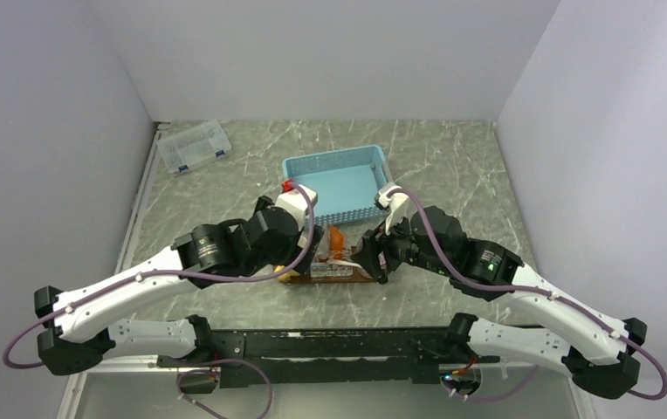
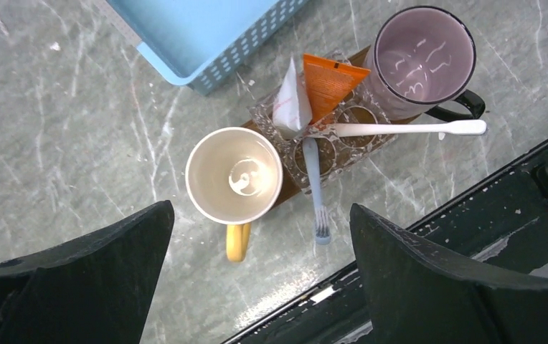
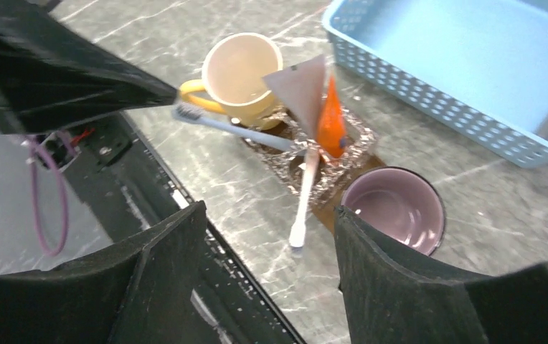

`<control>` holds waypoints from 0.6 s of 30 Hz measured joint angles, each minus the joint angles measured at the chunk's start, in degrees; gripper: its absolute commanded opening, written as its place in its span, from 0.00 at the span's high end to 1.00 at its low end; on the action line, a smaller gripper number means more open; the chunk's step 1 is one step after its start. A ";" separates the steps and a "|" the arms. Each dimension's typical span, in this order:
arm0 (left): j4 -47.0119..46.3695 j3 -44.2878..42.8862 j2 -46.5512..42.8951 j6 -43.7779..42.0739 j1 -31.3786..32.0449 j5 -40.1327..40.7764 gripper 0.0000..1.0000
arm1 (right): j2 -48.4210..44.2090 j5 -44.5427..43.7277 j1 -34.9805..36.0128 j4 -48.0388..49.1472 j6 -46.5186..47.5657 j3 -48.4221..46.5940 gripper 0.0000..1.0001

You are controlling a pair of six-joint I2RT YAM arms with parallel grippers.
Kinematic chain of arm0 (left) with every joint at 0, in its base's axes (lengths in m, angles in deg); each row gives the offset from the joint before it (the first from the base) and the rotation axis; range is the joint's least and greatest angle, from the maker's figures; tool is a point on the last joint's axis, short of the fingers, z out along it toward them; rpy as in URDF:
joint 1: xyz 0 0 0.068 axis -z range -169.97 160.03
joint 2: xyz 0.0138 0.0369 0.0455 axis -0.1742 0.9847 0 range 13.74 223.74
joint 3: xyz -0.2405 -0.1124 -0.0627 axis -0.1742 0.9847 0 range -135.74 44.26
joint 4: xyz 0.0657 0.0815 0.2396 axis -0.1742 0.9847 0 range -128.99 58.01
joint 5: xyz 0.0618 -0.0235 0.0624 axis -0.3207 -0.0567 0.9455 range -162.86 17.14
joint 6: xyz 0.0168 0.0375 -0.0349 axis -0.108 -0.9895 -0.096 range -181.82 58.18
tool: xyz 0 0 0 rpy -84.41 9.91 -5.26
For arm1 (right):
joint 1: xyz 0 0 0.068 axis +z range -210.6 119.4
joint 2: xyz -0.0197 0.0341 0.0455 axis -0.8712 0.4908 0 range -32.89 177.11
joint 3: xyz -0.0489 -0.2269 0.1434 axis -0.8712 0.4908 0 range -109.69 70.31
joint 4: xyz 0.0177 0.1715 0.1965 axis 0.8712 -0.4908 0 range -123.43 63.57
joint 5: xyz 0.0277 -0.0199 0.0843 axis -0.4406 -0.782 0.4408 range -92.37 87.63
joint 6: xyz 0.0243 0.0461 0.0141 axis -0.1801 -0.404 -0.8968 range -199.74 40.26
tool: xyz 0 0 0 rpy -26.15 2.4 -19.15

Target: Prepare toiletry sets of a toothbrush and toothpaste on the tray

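Note:
The dark brown tray point(image 2: 286, 192) carries a cream mug with a yellow handle point(image 2: 234, 174), a purple mug point(image 2: 423, 61) and a clear holder point(image 2: 348, 140). An orange toothpaste tube point(image 2: 331, 81) and a white tube point(image 2: 290, 104) stand in the holder. A white toothbrush point(image 2: 407, 129) and a light-blue toothbrush point(image 2: 314, 188) lie across the holder, heads over the table. My left gripper point(image 2: 260, 208) hangs open above the cream mug, empty. My right gripper point(image 3: 270, 209) is open above the white toothbrush point(image 3: 305, 193) beside the purple mug point(image 3: 393, 208), holding nothing.
A light-blue mesh basket point(image 1: 334, 183) sits just behind the tray point(image 1: 330, 278). A clear lidded box point(image 1: 193, 146) lies at the back left. The black rail point(image 1: 312, 349) at the arms' bases runs close along the tray's near side. Both grippers crowd the tray.

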 measured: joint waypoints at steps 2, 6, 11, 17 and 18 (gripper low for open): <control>0.11 -0.24 -1.11 -0.72 0.00 0.79 0.01 | 0.48 -3.17 0.00 -0.74 -0.57 -0.57 0.25; 0.90 -1.68 -2.29 -1.36 0.00 2.51 0.01 | 1.55 -8.11 -0.33 -2.62 -1.70 -1.92 0.18; 1.90 -2.14 -3.48 -2.45 -1.16 4.50 0.00 | 3.26 -10.86 -3.85 -3.43 -1.81 -3.41 0.17; 2.01 -0.66 -6.43 -4.20 -9.09 3.76 0.00 | 5.73 -9.42 -14.86 -3.48 -0.83 -4.00 0.05; 1.79 -0.09 -7.19 -4.61 -10.32 3.54 0.01 | 6.10 -9.35 -16.15 -3.45 -0.61 -3.98 0.01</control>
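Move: Both my hands are empty, with the clear holder of toothpastes and toothbrushes below and between them. From my left hand the holder is about 7 cm right and 1 ahead, 16 below; the yellow mug is 1 cm ahead and 1 left, 15 below. From my right hand the holder is some 5 cm ahead and 4 left, 17 below; the purple mug is 5 ahead and 5 right, 16 below. I back both empty hands off the holder. My left, already wide open, climbs about 3 cm, then swings level to the left and somewhat forward, away from the yellow mug. My right sweeps forward and right over the purple mug, about 11 cm in all, turning some 25 degrees clockwise while its fingers spread wider. ##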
